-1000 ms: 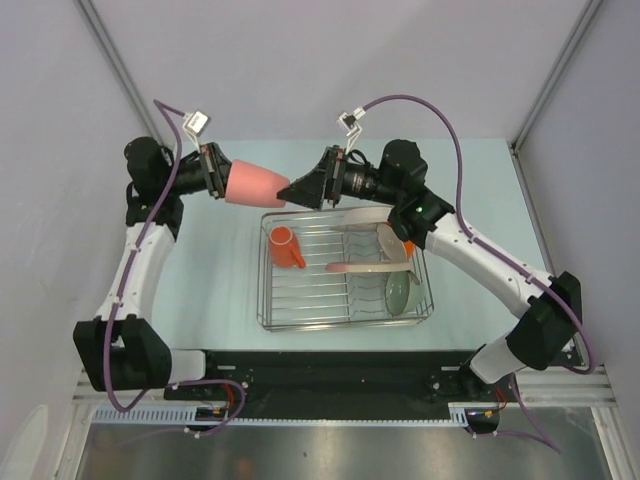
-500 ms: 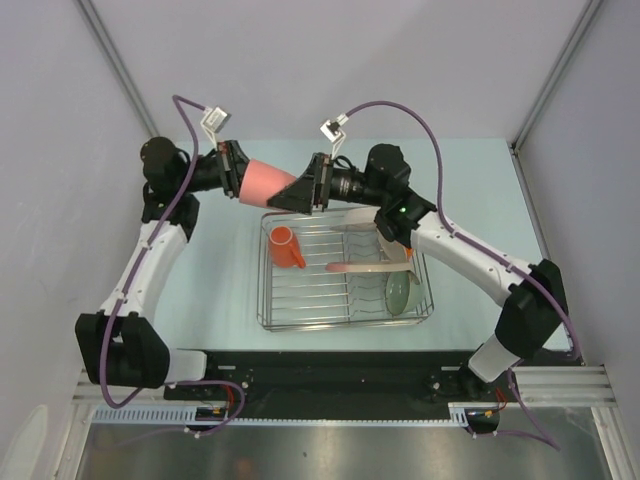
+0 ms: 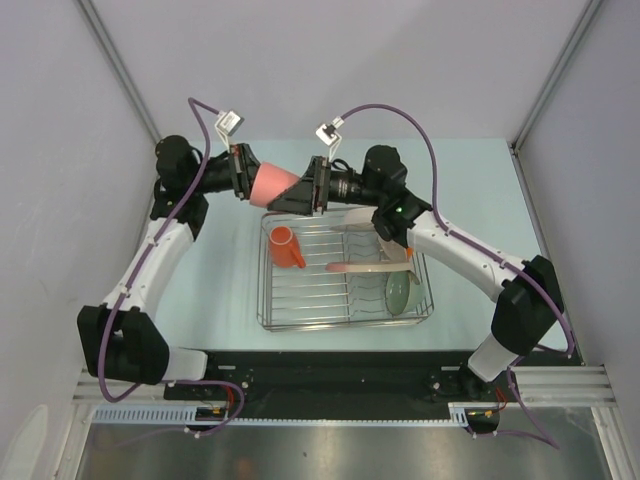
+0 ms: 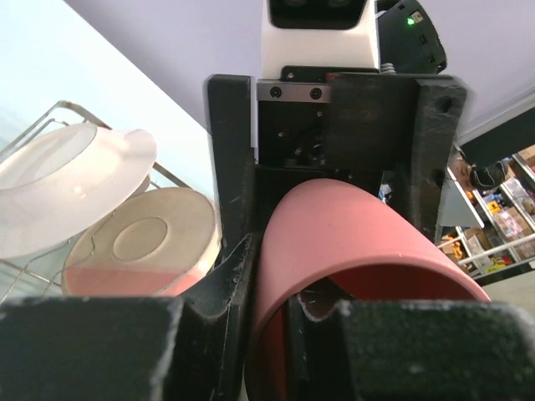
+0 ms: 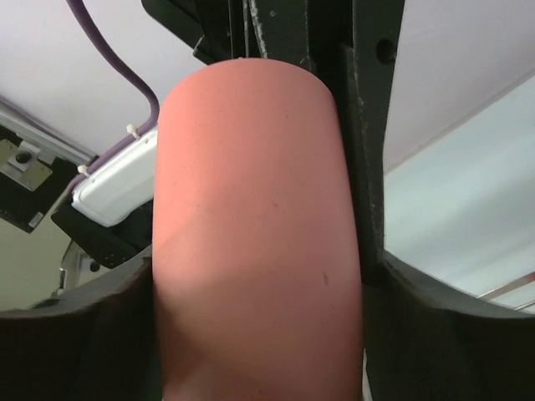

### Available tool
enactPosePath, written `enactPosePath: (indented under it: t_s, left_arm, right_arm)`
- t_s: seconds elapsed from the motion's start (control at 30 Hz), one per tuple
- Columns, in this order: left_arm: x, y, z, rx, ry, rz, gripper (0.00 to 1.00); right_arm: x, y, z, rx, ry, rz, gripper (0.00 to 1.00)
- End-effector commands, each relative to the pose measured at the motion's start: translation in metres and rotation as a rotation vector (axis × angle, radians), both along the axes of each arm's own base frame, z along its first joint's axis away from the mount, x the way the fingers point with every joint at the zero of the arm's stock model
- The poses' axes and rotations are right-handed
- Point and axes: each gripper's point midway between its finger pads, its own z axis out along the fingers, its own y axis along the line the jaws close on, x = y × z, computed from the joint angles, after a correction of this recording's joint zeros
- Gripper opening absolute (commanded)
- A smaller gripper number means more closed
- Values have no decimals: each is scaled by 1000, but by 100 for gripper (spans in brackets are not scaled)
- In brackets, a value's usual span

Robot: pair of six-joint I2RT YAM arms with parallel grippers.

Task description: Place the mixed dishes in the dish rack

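Observation:
The pink tumbler (image 3: 270,183) hangs on its side above the table, just beyond the dish rack's (image 3: 268,300) far left corner. My left gripper (image 3: 245,172) is shut on its rim, one finger inside the wall and one outside (image 4: 280,284). My right gripper (image 3: 292,192) reaches in from the other end. Its fingers lie against both sides of the tumbler's body (image 5: 259,234). In the rack are an orange mug (image 3: 286,246), a pink-and-cream plate (image 3: 365,266), a pale green bowl (image 3: 398,292), a white plate (image 3: 372,216) and an orange bowl (image 3: 406,248).
The rack stands in the middle of the pale table (image 3: 220,290), between the two arms. Grey walls close in the left, far and right sides. The left wrist view shows the white plate (image 4: 67,180) and a pink-and-cream dish (image 4: 142,242) standing in the rack's wires.
The left arm carried the tumbler to the right. The right gripper slid left over the tumbler's base, and its jaws narrowed from wide open onto the body.

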Motion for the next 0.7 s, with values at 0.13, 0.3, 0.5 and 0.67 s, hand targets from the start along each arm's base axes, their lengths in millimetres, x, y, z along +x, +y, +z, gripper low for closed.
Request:
enactPosePath:
  t_s: [0.13, 0.3, 0.5, 0.67]
  left_arm:
    - [17, 8, -10, 60, -84, 55, 16]
    - [34, 24, -21, 100, -73, 119, 70]
    - [49, 58, -38, 157, -78, 226, 100]
    - [60, 76, -66, 217, -26, 298, 100]
  right_arm:
    - [0, -14, 15, -2, -34, -43, 8]
    - [4, -30, 7, -72, -20, -87, 0]
    - [-4, -54, -31, -302, 8, -141, 0]
    - [-28, -55, -81, -634, -117, -149, 0]
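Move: The pink cup hangs level between the grippers, its middle about 4 cm to the left hand's right and roughly 4 cm to the right hand's left, at their height. For the right hand, the empty left slots of the dish rack lie some 5 cm back, 4 cm left and 35 cm down. From that same hand, the orange mug is about 6 cm ahead, 8 cm left and 30 cm down, and the upright pink plate is level, some 15 cm right and 28 cm down. With both grippers still holding the pink cup, both hands first sink together by about a centimetre, then the left opens wide, lets go of the cup's rim end and backs off left, forward and down, roughly 5 cm each way, swinging its fingers a little counter-clockwise. The right keeps its grip around the cup's body and draws it some 4.5 cm right and as far down towards the rack, rolling so that its left-pointing fingers and the cup's rim end dip about 20 degrees. ##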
